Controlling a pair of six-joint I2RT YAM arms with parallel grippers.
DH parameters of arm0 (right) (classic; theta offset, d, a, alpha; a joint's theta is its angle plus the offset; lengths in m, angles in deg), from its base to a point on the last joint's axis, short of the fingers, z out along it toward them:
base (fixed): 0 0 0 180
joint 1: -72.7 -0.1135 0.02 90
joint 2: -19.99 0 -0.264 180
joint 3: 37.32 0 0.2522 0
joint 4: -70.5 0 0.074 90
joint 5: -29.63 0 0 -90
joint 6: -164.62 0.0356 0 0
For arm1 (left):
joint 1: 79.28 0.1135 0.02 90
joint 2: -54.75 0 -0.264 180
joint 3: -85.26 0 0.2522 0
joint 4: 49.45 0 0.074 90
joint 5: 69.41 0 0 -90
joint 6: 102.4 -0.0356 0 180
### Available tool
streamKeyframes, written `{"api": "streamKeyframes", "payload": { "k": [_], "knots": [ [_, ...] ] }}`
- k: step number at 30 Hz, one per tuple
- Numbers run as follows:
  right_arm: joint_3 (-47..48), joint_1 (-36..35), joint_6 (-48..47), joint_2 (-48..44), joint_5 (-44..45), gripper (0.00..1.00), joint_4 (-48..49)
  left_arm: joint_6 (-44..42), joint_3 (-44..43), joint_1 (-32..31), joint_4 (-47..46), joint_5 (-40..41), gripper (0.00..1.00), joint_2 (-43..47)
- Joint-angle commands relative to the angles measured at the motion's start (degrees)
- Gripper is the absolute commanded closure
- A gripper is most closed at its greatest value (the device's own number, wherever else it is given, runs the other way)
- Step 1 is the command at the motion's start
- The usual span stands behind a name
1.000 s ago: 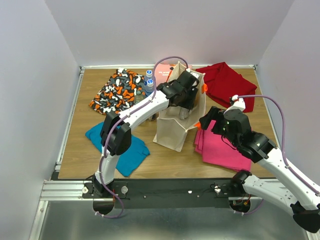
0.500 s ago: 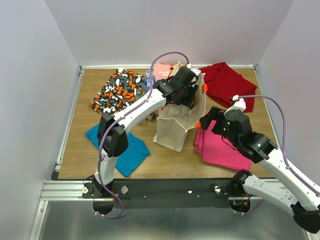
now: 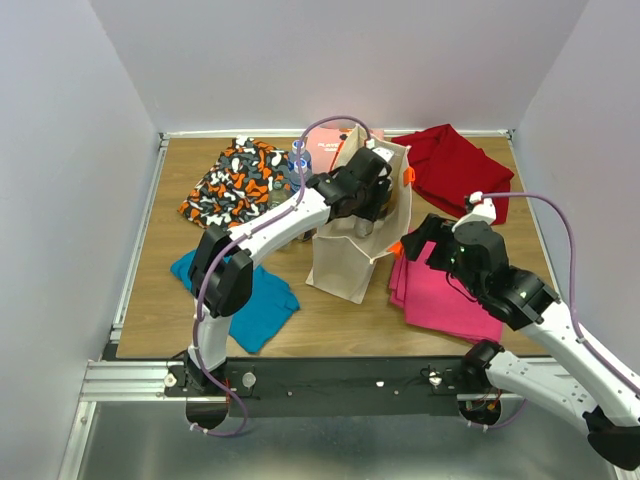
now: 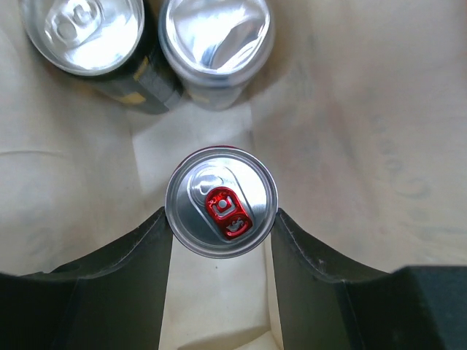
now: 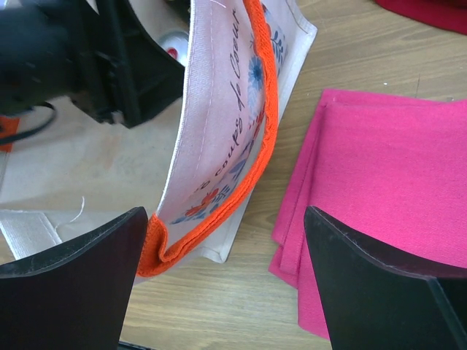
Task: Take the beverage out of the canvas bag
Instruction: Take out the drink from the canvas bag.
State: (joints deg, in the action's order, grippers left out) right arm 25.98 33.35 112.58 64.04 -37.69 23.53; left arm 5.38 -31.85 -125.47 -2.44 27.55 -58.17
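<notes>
The canvas bag (image 3: 345, 265) stands upright mid-table, with its orange handle (image 5: 257, 138) in the right wrist view. My left gripper (image 4: 221, 219) reaches down inside the bag. Its two black fingers (image 4: 139, 270) press both sides of the beverage, a silver can with a red tab (image 4: 221, 203), so it is shut on that can. Behind it in the bag stand a dark can (image 4: 91, 36) and a silver can (image 4: 215, 36). My right gripper (image 5: 225, 219) hangs open just right of the bag (image 5: 219, 109), its left finger beside the handle and nothing between the fingers.
A pink cloth (image 3: 445, 295) lies right of the bag under my right gripper (image 3: 415, 240). A red cloth (image 3: 455, 165) lies at the back right, a patterned cloth (image 3: 235, 180) at the back left, a teal cloth (image 3: 235, 290) at the front left. Bottles (image 3: 298, 160) stand left of the bag.
My left wrist rose a little over the bag and came back down, still holding the can. The right gripper drifted slightly to the right.
</notes>
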Motion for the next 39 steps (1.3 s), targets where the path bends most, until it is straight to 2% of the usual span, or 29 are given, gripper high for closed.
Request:
{"api": "streamKeyframes", "payload": {
  "k": [1,10,11,14,17,23,25,26,29,30,39],
  "knots": [
    [-0.7,0.1,0.0,-1.2,2.1,0.04,-2.0,2.8,3.4,-0.2,-12.1,3.1,1.0,1.9],
    [-0.4,0.2,-0.7,-0.4,2.6,0.03,-1.9,4.2,6.8,-0.2,-12.2,4.7,0.99,1.4],
    [-0.4,0.1,-0.8,-0.3,2.6,0.03,-1.8,4.7,7.1,-0.2,-12.0,5.1,0.9,1.6],
    [-0.4,0.1,-1.0,0.4,2.5,0.03,-1.6,5.1,7.2,-0.2,-10.9,5.2,0.79,2.2],
    [-0.3,0.1,-1.2,0.9,2.4,0.03,-1.5,5.0,6.3,-0.2,-8.8,5.2,0.75,1.8],
    [-0.4,0.1,-1.2,0.7,2.4,0.03,-1.3,5.4,5.6,-0.2,-5.9,5.5,0.61,1.1],
    [-0.5,0.2,-1.2,0.6,2.5,0.03,-1.3,5.4,5.4,-0.2,-5.2,5.3,0.43,0.9],
    [-0.5,0.1,-1.2,0.7,2.5,0.03,-1.4,5.4,5.3,-0.2,-5.0,5.2,0.38,0.9],
    [-0.5,0.1,-1.2,0.8,2.5,0.03,-1.3,5.4,5.4,-0.2,-4.8,5.1,0.32,0.9],
    [-0.5,0.1,-1.2,0.8,2.5,0.03,-1.3,5.3,5.3,-0.2,-4.9,5.1,0.27,0.9],
    [-0.1,0.1,-1.6,1.8,2.6,0.02,-0.9,4.1,2.7,-0.2,-3.8,5.0,0.18,-0.7]
  ]
}}
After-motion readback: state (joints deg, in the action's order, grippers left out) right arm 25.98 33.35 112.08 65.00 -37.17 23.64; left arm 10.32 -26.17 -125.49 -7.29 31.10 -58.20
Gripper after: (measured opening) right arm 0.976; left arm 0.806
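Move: The left hand already holds the red-tabbed can by its upper part inside the canvas bag; the spot on the bag floor it goes to is straight below, some 12 cm under the hand. The dark can stands about 12 cm ahead and level sideways, the silver can about 9 cm ahead and 5 cm to the right, both centred some 5 cm lower. From the right hand the red-tabbed can lies about 10 cm ahead, 10 cm left and 10 cm below. Straight down goes the left hand, lowering the held red-tabbed can about 3.5 cm towards the bag floor, quickly at first and then easing off, with a slight counter-clockwise turn of some 5 degrees. There it stays while the fingers open and let go of the can's sides, then begins to rise by barely 1 cm. ##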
